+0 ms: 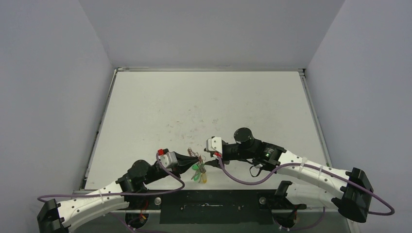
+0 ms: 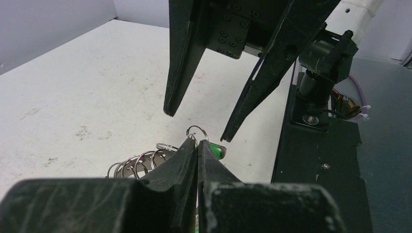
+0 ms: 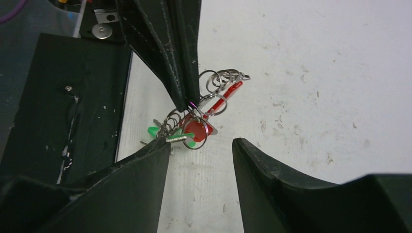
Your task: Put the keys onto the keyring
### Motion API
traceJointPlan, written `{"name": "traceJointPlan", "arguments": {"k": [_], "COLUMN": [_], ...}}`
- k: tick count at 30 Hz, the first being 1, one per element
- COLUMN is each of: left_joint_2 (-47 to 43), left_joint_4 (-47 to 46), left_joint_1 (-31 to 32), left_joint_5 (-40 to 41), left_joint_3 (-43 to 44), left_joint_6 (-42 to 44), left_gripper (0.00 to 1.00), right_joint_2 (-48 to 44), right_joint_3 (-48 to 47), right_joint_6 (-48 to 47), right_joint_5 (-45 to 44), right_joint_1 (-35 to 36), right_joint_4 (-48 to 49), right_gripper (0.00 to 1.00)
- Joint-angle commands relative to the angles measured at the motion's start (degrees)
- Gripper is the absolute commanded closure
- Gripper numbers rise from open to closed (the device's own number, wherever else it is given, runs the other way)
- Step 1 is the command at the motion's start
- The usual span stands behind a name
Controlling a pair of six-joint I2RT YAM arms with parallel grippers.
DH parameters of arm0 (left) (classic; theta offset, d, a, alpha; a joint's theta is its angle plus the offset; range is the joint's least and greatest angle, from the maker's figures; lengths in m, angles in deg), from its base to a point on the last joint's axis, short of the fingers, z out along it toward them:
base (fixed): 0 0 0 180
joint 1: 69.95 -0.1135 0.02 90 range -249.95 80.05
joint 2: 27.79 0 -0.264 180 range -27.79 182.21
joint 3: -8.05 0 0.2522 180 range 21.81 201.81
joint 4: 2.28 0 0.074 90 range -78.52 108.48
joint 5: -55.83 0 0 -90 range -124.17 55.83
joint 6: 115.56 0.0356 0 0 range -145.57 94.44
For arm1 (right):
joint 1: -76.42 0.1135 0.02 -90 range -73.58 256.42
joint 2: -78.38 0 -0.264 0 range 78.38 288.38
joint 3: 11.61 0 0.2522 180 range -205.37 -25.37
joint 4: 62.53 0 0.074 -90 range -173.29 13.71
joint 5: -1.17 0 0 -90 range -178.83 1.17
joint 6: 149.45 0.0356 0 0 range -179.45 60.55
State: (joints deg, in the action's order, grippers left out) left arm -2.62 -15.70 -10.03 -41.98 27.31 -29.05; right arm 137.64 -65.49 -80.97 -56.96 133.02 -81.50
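My left gripper (image 2: pixel 198 144) is shut on a small loop of the keyring (image 2: pixel 141 162), a silvery coil of wire rings with a red curved segment (image 3: pixel 229 93). The bunch hangs well above the table near its front edge. On the ring hang the keys: a red head (image 3: pixel 197 129), green heads (image 3: pixel 154 131) and a yellow one (image 1: pixel 204 178). My right gripper (image 3: pixel 201 143) stands open right in front of the bunch, its left fingertip (image 3: pixel 163 145) touching or nearly touching the lowest rings. In the top view the left gripper (image 1: pixel 191 158) and right gripper (image 1: pixel 208 162) meet tip to tip.
The black mounting plate (image 1: pixel 209 205) runs along the near table edge, just beside the keys. A purple cable (image 1: pixel 243 178) loops under the right arm. Grey walls enclose the scuffed white table (image 1: pixel 204 102) on three sides.
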Motion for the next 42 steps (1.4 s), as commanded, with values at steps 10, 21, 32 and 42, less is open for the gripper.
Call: {"name": "traceJointPlan", "arguments": {"k": [10,21,32,42], "left_joint_2": [1.7,2.3,2.2,0.9], "left_joint_4": [-5.3,-6.1,-5.6,8.7], "left_joint_1": [0.1,0.1,0.0,0.1], "left_joint_5": [-4.3,-4.7,-4.6,-2.6], "left_joint_3": [1.1,1.1,1.4,6.6], "left_joint_6": [1.1,1.1,1.3,7.9], "left_gripper": [1.0,1.0,1.0,0.76], "right_joint_2": [3.9,6.0,6.8,9.2], "right_joint_3": [-3.4,-3.4,-5.3,-17.1], "right_joint_6": [-7.6,-8.7,-9.2,-4.7], "right_joint_5": [11.4,13.1,12.3,5.9], "right_joint_1": [-0.5,-0.6,-1.1,-1.1], "right_joint_4": [4.8,4.8,1.4,-21.9], "right_gripper": [0.62,0.73,1.0,1.0]}}
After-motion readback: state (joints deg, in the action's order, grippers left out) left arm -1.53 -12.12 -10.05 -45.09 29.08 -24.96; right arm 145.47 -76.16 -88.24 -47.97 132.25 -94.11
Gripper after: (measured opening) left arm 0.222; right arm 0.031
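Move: The keyring, still pinched in the left fingertips, presents its free rings about 2 cm to the right of the left hand, level with it in reach and height. From the open right hand they lie roughly 3 cm to the left, 1 cm back and 1 cm down. The green key hangs some 6 cm left, 4 cm back and 5 cm below the right hand; the yellow key about 2 cm left, 9 cm back and 7 cm below. The keyring is passed over: the right hand eases about 2 cm back and some 1.5 cm left and down towards it, turning around 12 degrees counter-clockwise, and its fingers shut on a ring beside the left tips. The left hand, having drifted 1 cm back and down, then opens partway to let go while the right hand climbs about 2 cm with its grip closed. ##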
